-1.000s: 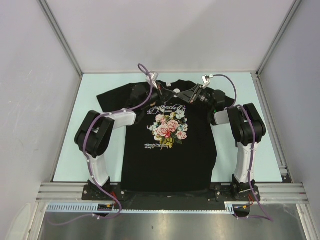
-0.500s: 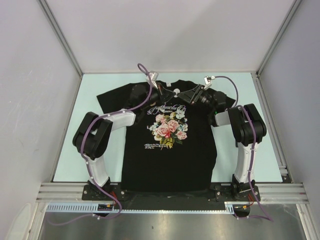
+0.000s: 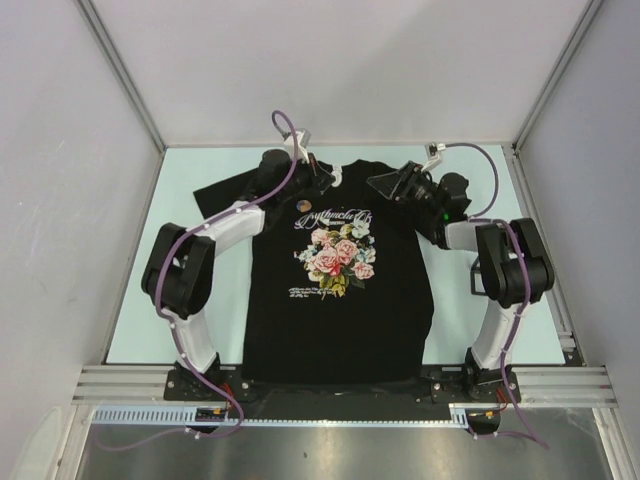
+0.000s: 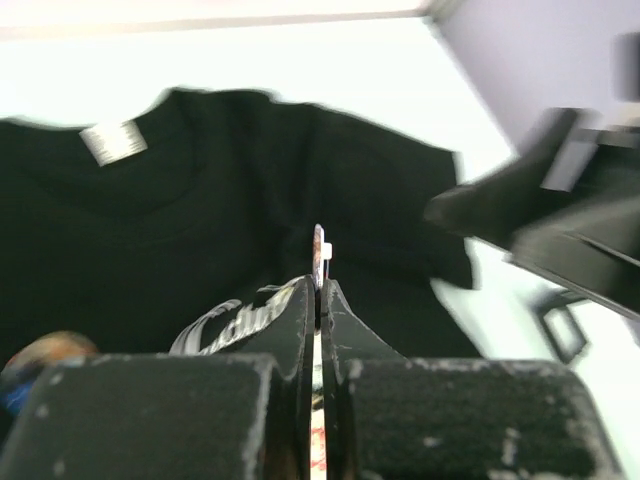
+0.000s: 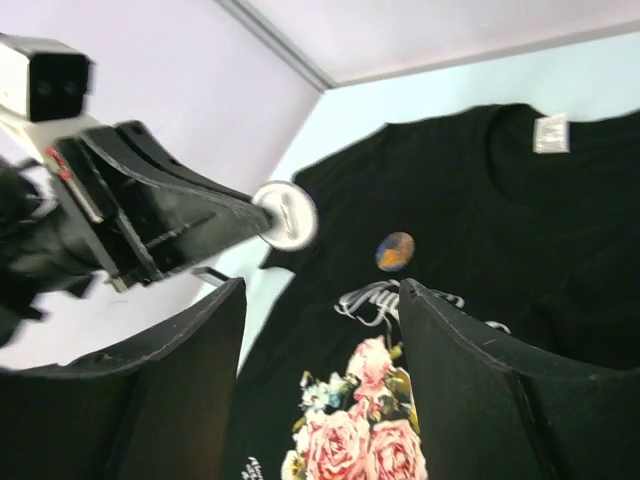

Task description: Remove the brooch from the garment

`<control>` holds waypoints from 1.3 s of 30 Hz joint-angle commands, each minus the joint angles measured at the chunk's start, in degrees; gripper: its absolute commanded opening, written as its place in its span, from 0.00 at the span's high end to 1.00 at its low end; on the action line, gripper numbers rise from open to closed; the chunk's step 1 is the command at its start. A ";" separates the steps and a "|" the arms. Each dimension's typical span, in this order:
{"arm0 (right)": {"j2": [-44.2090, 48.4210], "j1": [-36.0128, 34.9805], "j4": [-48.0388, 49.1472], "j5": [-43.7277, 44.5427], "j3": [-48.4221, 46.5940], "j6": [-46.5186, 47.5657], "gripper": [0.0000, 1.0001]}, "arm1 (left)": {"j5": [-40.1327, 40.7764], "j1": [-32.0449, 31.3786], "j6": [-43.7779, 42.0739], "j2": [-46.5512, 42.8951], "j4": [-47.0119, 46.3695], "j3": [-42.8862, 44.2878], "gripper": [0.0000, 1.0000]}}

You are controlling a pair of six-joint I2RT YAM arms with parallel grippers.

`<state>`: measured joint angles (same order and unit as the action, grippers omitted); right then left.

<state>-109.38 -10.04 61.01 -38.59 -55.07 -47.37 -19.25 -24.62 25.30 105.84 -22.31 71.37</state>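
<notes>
The black T-shirt (image 3: 340,320) lies flat with a rose print and white lettering. A small round orange-and-blue brooch (image 3: 302,207) sits on the chest just above the lettering. It also shows in the right wrist view (image 5: 395,251) and blurred in the left wrist view (image 4: 45,352). My left gripper (image 3: 322,180) hovers near the collar, shut on a thin round white disc (image 5: 285,215), seen edge-on between its tips (image 4: 319,250). My right gripper (image 3: 378,184) is open and empty above the shirt's right shoulder, its fingers (image 5: 470,380) apart over the print.
The shirt lies on a pale blue table (image 3: 190,300) enclosed by grey walls (image 3: 60,200) on three sides. A white neck label (image 5: 551,132) marks the collar. Both arms reach over the shirt's upper part, their grippers facing each other.
My left gripper has pulled back towards the collar, uncovering the brooch on the chest. My right arm has swung back and to the right, away from the lettering.
</notes>
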 commanded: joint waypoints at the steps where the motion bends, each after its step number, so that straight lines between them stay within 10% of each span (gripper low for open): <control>1: 6.28 -0.77 -16.43 7.99 -2.23 15.00 0.33 | 16.91 -0.08 -4.74 -8.88 20.52 4.31 1.00; 7: 8.83 -1.56 -22.69 9.85 -3.38 17.67 0.33 | 37.59 0.45 -4.47 -19.26 45.74 0.80 1.00; 16: 10.24 -2.00 -27.26 7.92 -5.22 20.65 0.34 | 42.54 5.90 4.31 -25.68 69.84 -8.52 1.00; 39: 7.87 0.46 -21.55 1.68 -5.31 13.89 0.34 | 70.22 12.76 6.87 -10.04 73.72 -9.41 1.00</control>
<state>-101.27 -10.02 35.44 -35.35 -58.11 -31.79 45.17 -12.45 32.95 95.66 52.75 59.75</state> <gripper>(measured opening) 0.662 0.009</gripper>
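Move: The left hand already pinches the brooch over the shirt's neck; the open black case it is bound for lies about 34 cm to its left, 16 cm back and some 18 cm below. The orange badge still on the shirt is about 7 cm left, 3 cm back and 19 cm below, and the left sleeve roughly 27 cm left and level with the hand. From the right hand the case is some 47 cm left and 16 cm back. Leftward and back in one quick sweep, the left hand carries the pinched brooch about 35 cm left and 20 cm back, first rising slightly, then sinking some 12 cm towards the open black case. On the way the wrist swings the fingers round from forward-right to left and steeply down, the grip staying shut; the last stretch is slower and almost purely leftward and down. ##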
